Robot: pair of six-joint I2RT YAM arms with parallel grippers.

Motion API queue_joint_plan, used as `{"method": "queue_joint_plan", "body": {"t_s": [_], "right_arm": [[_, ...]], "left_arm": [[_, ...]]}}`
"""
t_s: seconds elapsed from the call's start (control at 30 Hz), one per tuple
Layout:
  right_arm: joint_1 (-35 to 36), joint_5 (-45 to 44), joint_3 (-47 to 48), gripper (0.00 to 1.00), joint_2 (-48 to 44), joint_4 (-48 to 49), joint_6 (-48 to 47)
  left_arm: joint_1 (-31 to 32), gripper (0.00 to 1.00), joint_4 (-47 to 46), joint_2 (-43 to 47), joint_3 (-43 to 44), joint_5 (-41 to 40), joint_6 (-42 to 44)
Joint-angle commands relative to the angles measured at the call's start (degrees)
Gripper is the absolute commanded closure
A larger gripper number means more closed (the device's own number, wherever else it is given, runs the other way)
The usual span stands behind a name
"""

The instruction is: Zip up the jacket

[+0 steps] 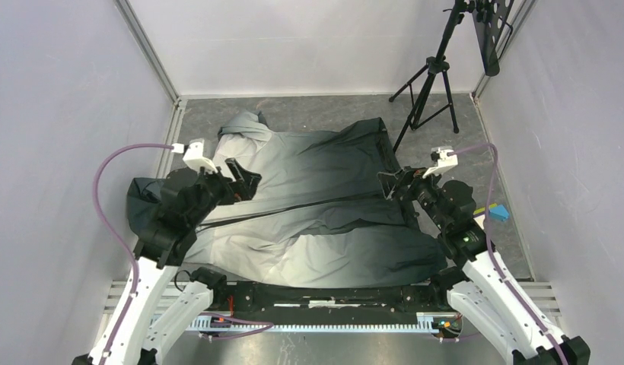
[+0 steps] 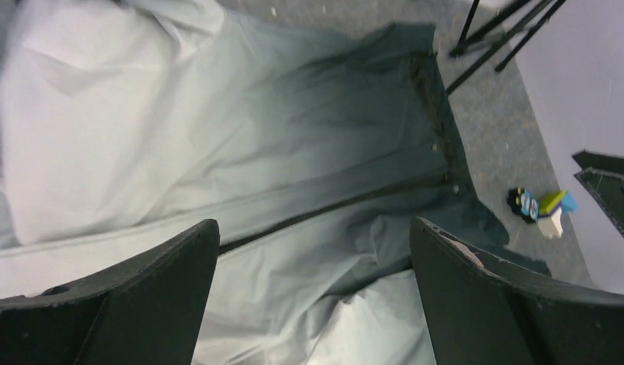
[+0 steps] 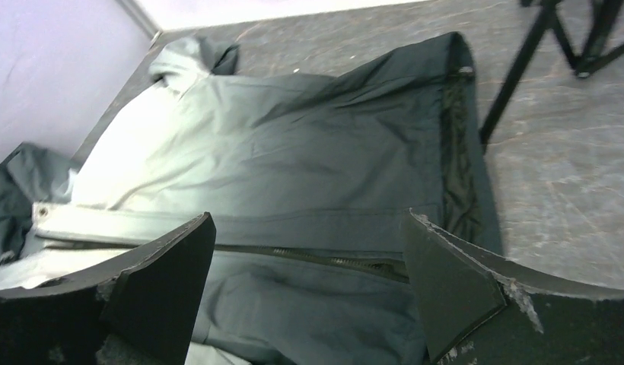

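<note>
The jacket (image 1: pixel 316 198) lies spread flat on the table, pale grey at the left and dark charcoal at the right, collar to the left and hem to the right. Its zipper (image 1: pixel 309 207) runs across the middle as a dark line; the teeth show in the left wrist view, zipper (image 2: pixel 324 209), and in the right wrist view, zipper (image 3: pixel 324 258). My left gripper (image 1: pixel 243 178) hovers open above the collar end, jaws wide with only fabric (image 2: pixel 309 289) below. My right gripper (image 1: pixel 390 185) hovers open above the hem end of the jacket (image 3: pixel 294 160), nothing between its fingers (image 3: pixel 446 281).
A black tripod (image 1: pixel 434 76) stands on the floor beyond the jacket's right corner. Small blue, green and white objects (image 1: pixel 497 213) lie on the table to the right of the right arm. Grey walls close in on both sides.
</note>
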State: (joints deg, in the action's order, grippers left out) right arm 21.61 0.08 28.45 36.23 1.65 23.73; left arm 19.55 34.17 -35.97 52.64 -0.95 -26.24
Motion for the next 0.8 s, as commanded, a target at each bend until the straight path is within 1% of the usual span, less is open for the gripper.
{"method": "queue_joint_plan", "body": {"t_s": [0.0, 0.1, 0.13, 0.2, 0.3, 0.4, 0.47, 0.57, 0.63, 0.77], "right_arm": [[0.18, 9.97, -0.32, 0.03, 4.71, 4.1, -1.93], [0.19, 10.91, -0.59, 0.01, 10.77, 3.74, -3.4], [0.19, 11.0, -0.71, 0.05, 12.68, 3.75, -3.73], [0.15, 11.15, -0.72, 0.09, 17.32, 3.67, -4.3], [0.18, 6.78, 0.29, 0.12, 23.08, 1.9, -4.74], [-0.05, 0.37, 0.29, 0.15, 27.16, 2.5, -3.59], [-0.33, 0.28, -0.69, 0.15, 30.06, 6.18, -2.54], [-0.45, 0.28, 0.1, 0.19, 34.94, 9.57, -1.77], [-0.39, 1.31, 0.92, 0.2, 38.98, 11.82, -0.46], [0.38, 7.0, 3.38, 0.3, 48.2, 17.71, 1.93]], "left_arm": [[-0.35, 0.0, -0.6, -3.5, -2.63, 8.4, -4.2], [-0.37, 0.0, -2.86, -6.08, -5.09, 13.93, -6.85], [-0.35, 0.0, -4.5, -6.74, -6.27, 17.33, -7.99], [-0.38, 0.0, -9.74, -8.22, -9.4, 23.3, -11.8], [-0.1, 0.0, -18.46, -9.75, -14.17, 29.92, -17.5], [0.85, 0.01, -23.69, -10.73, -17.31, 31.17, -20.49], [1.39, 0.02, -24.25, -11.67, -17.51, 31.26, -20.09], [1.83, 0.03, -24.05, -13.16, -16.79, 32.42, -18.84], [2.27, 0.03, -23.89, -13.75, -16.54, 32.6, -18.25], [2.91, 0.03, -23.81, -13.94, -16.79, 31.29, -18.31]]}}
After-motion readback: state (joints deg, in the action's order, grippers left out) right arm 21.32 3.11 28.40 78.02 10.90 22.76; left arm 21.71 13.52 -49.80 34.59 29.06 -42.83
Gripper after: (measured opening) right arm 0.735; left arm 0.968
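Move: The zipper pull lies at the hem end of the zip, about 22 cm below the right hand, some 5 cm ahead and 4 cm to its right. The flap's snap button is about 6 cm farther out than the pull and 2 cm left of it; the fold in the near panel lies about 6 cm back and 7 cm left of the pull. From the left hand the pull is roughly 36 cm to the right, 6 cm ahead and 27 cm below. Towards the zipper pull the right hand drops fast, nearly 20 cm, easing slightly forward while it tips about 30 degrees nose-down and its fingers begin to narrow, still well apart. The left hand, fingers wide open, sweeps down and right towards the pull, roughly 10 cm each way, tipping down and turning clockwise; its descent stops before the sideways travel does. ##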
